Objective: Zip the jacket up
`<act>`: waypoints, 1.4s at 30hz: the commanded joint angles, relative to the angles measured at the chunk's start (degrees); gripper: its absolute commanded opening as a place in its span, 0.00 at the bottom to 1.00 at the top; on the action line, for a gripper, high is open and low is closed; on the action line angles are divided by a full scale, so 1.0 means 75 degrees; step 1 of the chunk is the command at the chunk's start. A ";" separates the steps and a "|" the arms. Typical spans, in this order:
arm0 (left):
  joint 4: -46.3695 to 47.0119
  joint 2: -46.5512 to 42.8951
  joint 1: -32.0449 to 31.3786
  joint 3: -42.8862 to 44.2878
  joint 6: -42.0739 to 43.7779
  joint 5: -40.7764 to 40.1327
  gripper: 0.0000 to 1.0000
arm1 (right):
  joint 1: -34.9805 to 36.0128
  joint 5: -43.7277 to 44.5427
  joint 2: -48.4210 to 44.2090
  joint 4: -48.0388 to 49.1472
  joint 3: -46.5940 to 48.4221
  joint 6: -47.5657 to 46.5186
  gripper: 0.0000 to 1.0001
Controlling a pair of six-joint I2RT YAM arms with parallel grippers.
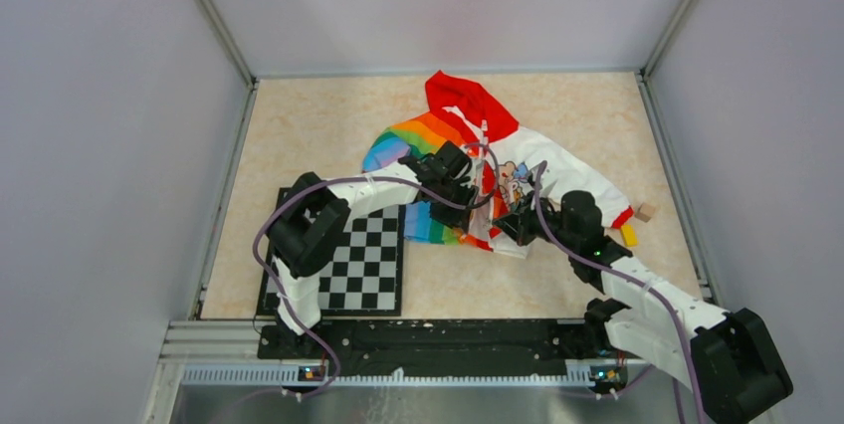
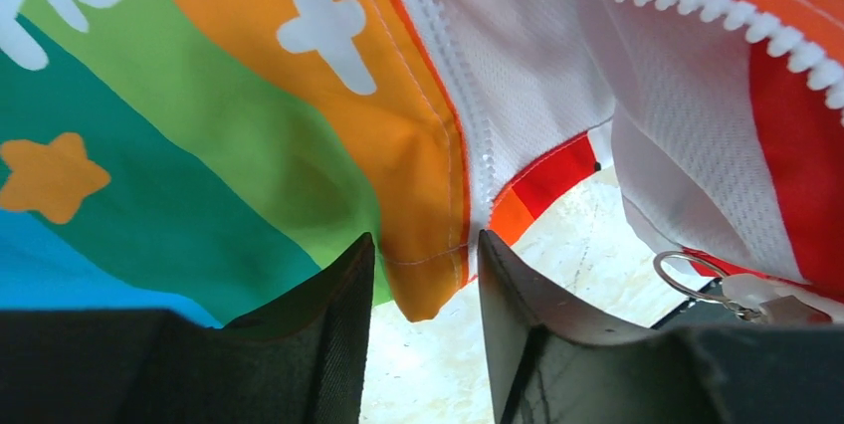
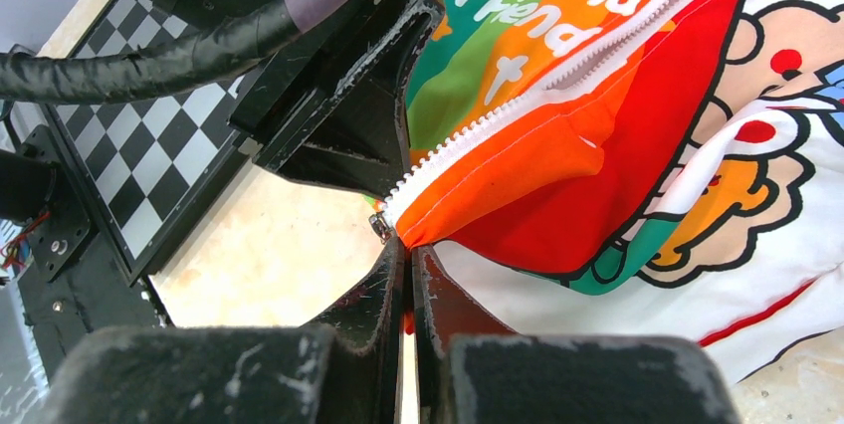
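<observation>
The jacket (image 1: pixel 537 160) lies crumpled mid-table, red hood toward the back, rainbow half on the left, white cartoon half on the right. Its white zipper (image 2: pixel 453 76) is parted, and both rows of teeth show. My left gripper (image 2: pixel 423 237) is open, with the orange bottom corner of the rainbow half (image 2: pixel 428 275) hanging between its fingers and a gap on each side. A metal ring on the zipper pull (image 2: pixel 687 275) lies to its right. My right gripper (image 3: pixel 408 245) is shut on the orange-red hem at the zipper's lower end (image 3: pixel 468 205). In the top view, both grippers (image 1: pixel 460 190) (image 1: pixel 513 225) meet at the jacket's near edge.
A black-and-white checkerboard (image 1: pixel 363 265) lies at the near left, under the left arm. A small wooden block (image 1: pixel 647 212) and a yellow one (image 1: pixel 629 235) sit by the jacket's right cuff. Grey walls close the table in on three sides.
</observation>
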 commanded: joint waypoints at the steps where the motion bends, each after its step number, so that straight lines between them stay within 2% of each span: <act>1: 0.0102 -0.0211 0.0039 0.0176 -0.0002 -0.0281 0.44 | -0.0043 -0.0014 -0.0089 0.0340 -0.0040 -0.0157 0.00; 4: 0.0279 -0.0365 0.0050 0.0051 -0.0033 -0.0228 0.41 | -0.0053 -0.0028 -0.0104 0.0343 -0.0042 -0.0168 0.00; 12: 0.0472 -0.0388 0.0097 -0.0095 -0.0042 0.0047 0.23 | -0.0050 -0.0039 -0.0055 0.0355 -0.0030 -0.0166 0.00; 19: 0.1082 -0.1078 0.0375 -0.0712 -0.0060 0.0391 0.07 | -0.0043 -0.0137 -0.0001 0.0319 0.0007 -0.0198 0.00; 23: 0.2639 -0.1826 0.0886 -0.1879 -0.0169 0.1393 0.02 | -0.0062 -0.0530 0.0317 0.0363 0.0136 0.0049 0.00; 26: 0.4422 -0.2364 0.1135 -0.2955 -0.0433 0.1955 0.00 | -0.0140 -0.1080 0.0723 0.0746 0.0141 0.0238 0.00; 29: 0.5970 -0.2738 0.1208 -0.3839 -0.0780 0.2262 0.00 | -0.0291 -0.0993 0.0622 0.0826 0.0076 0.0345 0.00; 34: 0.8312 -0.2983 0.1230 -0.4731 -0.1536 0.2362 0.00 | -0.0315 -0.1083 0.0223 0.1252 -0.0239 0.0401 0.00; 38: 1.0859 -0.2780 0.1221 -0.5524 -0.2137 0.2243 0.00 | -0.0318 -0.1480 0.0342 0.1886 -0.0335 0.0479 0.00; 42: 1.2329 -0.2458 0.1222 -0.5809 -0.2255 0.2100 0.00 | -0.0319 -0.1667 0.0459 0.2221 -0.0346 0.0505 0.00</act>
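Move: The rainbow half's bottom zip corner lies right between the left hand's half-open fingers, only a centimetre or so below the hand point. Its white cross print is some 6 cm ahead and 3 cm to the left. The metal zip slider, on the other half's corner held by the right hand, is about 5 cm to the right of the left hand, 1 cm ahead and 6 cm higher. From the right hand the rainbow corner is roughly 5 cm left, 2 cm back and 7 cm below. The rainbow half's loose zip corner is pinched as the left fingers shut fully on it, almost in place. The left hand then lifts it some 8 cm, first swaying left and partly back, while the wrist swings about 45 degrees so the fingers go from steeply down to nearly level, pointing right. The right hand keeps its pinch by the slider, dips briefly and eases slightly left and back. ##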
